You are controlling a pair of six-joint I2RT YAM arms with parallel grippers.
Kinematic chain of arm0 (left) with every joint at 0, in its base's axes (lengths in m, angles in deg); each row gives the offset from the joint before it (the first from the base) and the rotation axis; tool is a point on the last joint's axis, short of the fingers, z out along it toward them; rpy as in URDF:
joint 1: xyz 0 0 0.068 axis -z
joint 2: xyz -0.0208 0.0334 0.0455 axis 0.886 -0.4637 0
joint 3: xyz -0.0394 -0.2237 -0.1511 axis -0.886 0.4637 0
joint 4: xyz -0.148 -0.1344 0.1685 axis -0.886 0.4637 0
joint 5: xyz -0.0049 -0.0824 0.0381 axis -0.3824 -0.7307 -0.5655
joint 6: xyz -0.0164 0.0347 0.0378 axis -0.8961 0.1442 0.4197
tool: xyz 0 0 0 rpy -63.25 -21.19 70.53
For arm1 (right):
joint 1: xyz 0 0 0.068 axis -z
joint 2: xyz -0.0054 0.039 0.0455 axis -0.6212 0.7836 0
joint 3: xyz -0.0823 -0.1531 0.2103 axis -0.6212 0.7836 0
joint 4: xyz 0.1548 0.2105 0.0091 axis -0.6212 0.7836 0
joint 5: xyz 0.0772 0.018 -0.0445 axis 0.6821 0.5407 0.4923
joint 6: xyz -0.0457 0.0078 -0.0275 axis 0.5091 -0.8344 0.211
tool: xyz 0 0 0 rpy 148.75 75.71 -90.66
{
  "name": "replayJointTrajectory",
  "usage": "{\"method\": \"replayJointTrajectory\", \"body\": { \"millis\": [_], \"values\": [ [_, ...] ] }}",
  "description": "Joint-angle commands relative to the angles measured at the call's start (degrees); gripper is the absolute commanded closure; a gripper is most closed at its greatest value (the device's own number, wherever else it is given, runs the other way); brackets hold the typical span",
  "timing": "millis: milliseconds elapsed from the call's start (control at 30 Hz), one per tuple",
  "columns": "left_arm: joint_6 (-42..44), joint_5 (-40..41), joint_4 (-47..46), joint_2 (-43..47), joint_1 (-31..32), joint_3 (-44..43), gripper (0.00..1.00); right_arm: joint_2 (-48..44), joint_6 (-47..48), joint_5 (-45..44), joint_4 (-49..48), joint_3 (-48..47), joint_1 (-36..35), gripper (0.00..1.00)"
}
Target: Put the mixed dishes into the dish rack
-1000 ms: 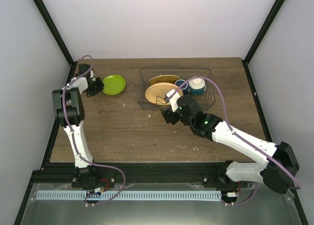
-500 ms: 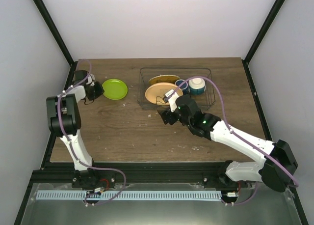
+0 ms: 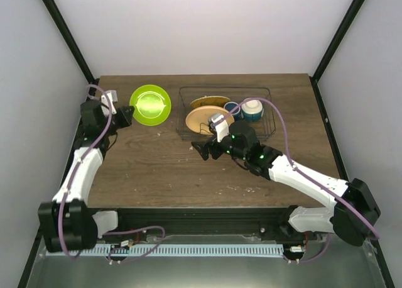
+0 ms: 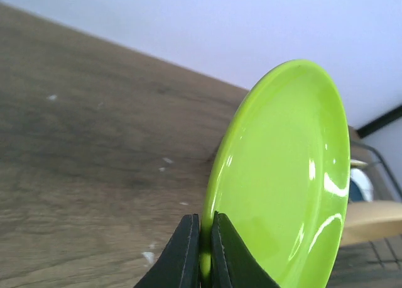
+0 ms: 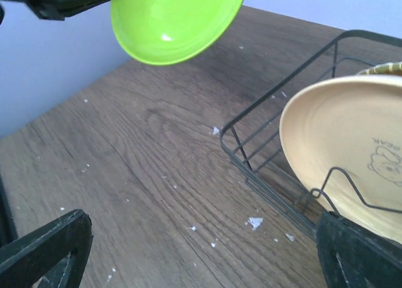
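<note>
The yellow-green plate is off the table at the back left, tipped slightly, with my left gripper shut on its rim. In the left wrist view the two fingers pinch the plate's lower edge. The wire dish rack stands at the back middle. It holds a yellow-orange plate standing on edge, a second plate behind it, a dark blue mug and a blue-and-white cup. My right gripper hangs open and holds nothing, just in front of the rack's near left corner.
The right wrist view shows the rack's corner wires, the yellow-orange plate inside, and the lifted green plate at the upper left. Bare wood with white specks lies between the two arms. Black frame posts stand at the table's back corners.
My left arm has swung back and raised the green plate off the table, tipping it slightly. My right gripper has opened wider and shifted slightly left.
</note>
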Motion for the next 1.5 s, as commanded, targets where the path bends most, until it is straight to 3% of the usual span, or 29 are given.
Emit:
{"method": "replayJointTrajectory", "body": {
  "millis": [0,133,367,700,867,1067,1133,1233,1300,1467],
  "values": [
    [0.7,-2.0,-1.3,9.7,3.2,2.9,1.0,-1.4,-2.8,7.2,-5.7,-2.4,3.3,0.02],
    [0.6,-2.7,2.6,15.4,6.5,3.3,1.0,-1.4,-3.9,14.8,-8.1,-3.2,8.5,0.02],
    [-0.3,-3.8,5.5,22.7,11.3,5.2,1.0,2.0,-5.4,24.8,-14.1,-4.4,9.5,0.02],
    [-1.2,-2.1,5.3,24.1,21.2,6.5,1.0,6.9,-8.6,32.7,-20.1,-6.2,9.4,0.22],
    [-1.8,0.1,3.4,23.3,26.0,7.8,1.0,8.0,-9.4,35.1,-22.4,-6.2,9.3,0.42],
    [-1.9,1.3,2.1,21.8,27.4,7.8,1.0,8.6,-8.7,36.1,-20.9,-7.2,9.3,0.89],
    [-1.8,2.2,2.2,21.7,27.4,7.9,1.0,8.1,-7.8,35.8,-19.8,-7.2,9.2,0.97],
    [-1.3,3.5,3.1,21.9,27.4,7.7,1.0,7.0,-5.2,33.7,-16.8,-7.5,9.3,0.99],
    [-0.9,4.3,3.8,22.2,27.4,7.5,0.89,6.1,-2.1,31.0,-13.6,-7.9,9.3,0.99],
    [0.6,7.9,8.0,22.6,27.4,6.9,0.3,3.7,9.5,18.4,-4.6,-10.1,9.3,0.99]
  ]
}}
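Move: The left hand already holds the green plate by its rim, the plate's middle about 4 cm ahead and 7 cm right of its pads, nearly level. The open right gripper it is bound for lies some 28 cm right and 13 cm back. From the right hand the green plate is about 16 cm ahead and 21 cm left, near its own height; the tan plate stands 20 cm ahead, 3 cm right and 14 cm lower, the dish rack's middle 30 cm ahead, 9 cm right and 18 cm down. Swinging right and back towards the waiting right gripper, the left hand carries the green plate about 15 cm right and 12 cm back, a little up, turning clockwise. The right hand rises about 6 cm, rolls and turns counter-clockwise some 20 degrees and shuts its fingers on the plate's right rim; only then do the left fingers open about halfway. ##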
